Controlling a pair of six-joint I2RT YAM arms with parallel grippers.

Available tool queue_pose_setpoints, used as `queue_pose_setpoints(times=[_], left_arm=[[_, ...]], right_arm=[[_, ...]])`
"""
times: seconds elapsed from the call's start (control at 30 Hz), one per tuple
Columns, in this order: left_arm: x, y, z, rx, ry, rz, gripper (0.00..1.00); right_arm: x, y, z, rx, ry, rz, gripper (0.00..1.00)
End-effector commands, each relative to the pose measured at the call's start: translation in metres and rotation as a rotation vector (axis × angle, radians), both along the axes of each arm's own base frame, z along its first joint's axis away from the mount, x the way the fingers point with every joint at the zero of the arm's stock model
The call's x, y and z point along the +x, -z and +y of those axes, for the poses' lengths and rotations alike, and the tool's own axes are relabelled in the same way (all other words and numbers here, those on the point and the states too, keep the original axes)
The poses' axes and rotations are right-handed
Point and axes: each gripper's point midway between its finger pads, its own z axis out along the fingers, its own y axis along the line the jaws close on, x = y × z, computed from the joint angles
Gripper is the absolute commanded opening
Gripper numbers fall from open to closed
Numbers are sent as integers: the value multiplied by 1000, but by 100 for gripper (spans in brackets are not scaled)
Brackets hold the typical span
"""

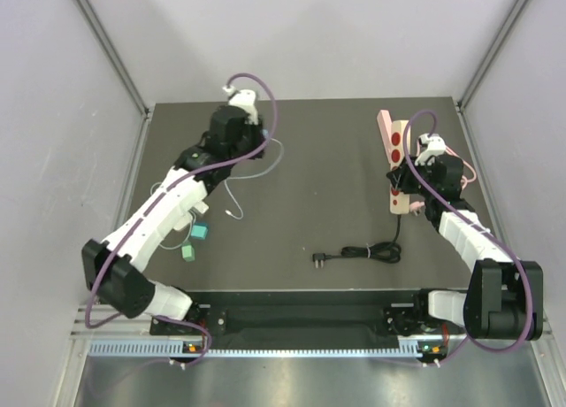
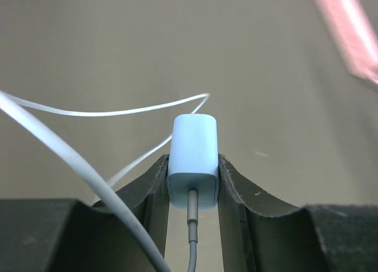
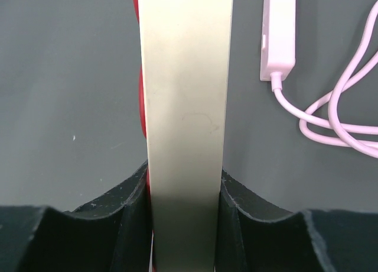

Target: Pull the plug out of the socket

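Note:
In the left wrist view my left gripper (image 2: 194,165) is shut on a pale blue charger plug (image 2: 194,159). Its grey cable (image 2: 190,242) runs back between the fingers. In the top view the left gripper (image 1: 256,144) sits at the far left of the table, well apart from the socket strip (image 1: 395,137). That strip is beige with red sockets. My right gripper (image 1: 402,179) is shut on its near end. In the right wrist view the strip's beige side (image 3: 185,94) fills the gap of the right gripper (image 3: 185,177).
A thin white cable (image 1: 232,195) trails from the left gripper across the dark table (image 1: 318,177). A coiled black cord with a plug (image 1: 358,252) lies near the front middle. Two teal blocks (image 1: 195,241) sit front left. A pink adapter and cable (image 3: 279,35) lie right of the strip.

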Motion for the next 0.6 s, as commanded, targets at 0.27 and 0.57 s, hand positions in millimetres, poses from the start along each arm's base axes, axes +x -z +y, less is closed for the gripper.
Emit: queue_pose_setpoints(times=[0.27,0.57], left_arm=[[-9,-16,142,129,-403,-85,0],[2,103,157,-92,-433,210,1]], right_arm=[[14,-29,0,4,-19,-116,0],[14,-30,1,7,-29,-118,0]])
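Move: Under the raised left hand, some 25 cm lower, the white plug lies about 22 cm to its left and level with it fore and aft. The teal plug sits about 8 cm nearer the base than the white plug, and the green plug some 16 cm nearer, both at about the same distance left. From the right hand, the white plug is roughly 60 cm left, level fore and aft, and 12 cm lower. The left hand carries the blue plug some 17 cm left, then down 12 cm towards the white plug. ##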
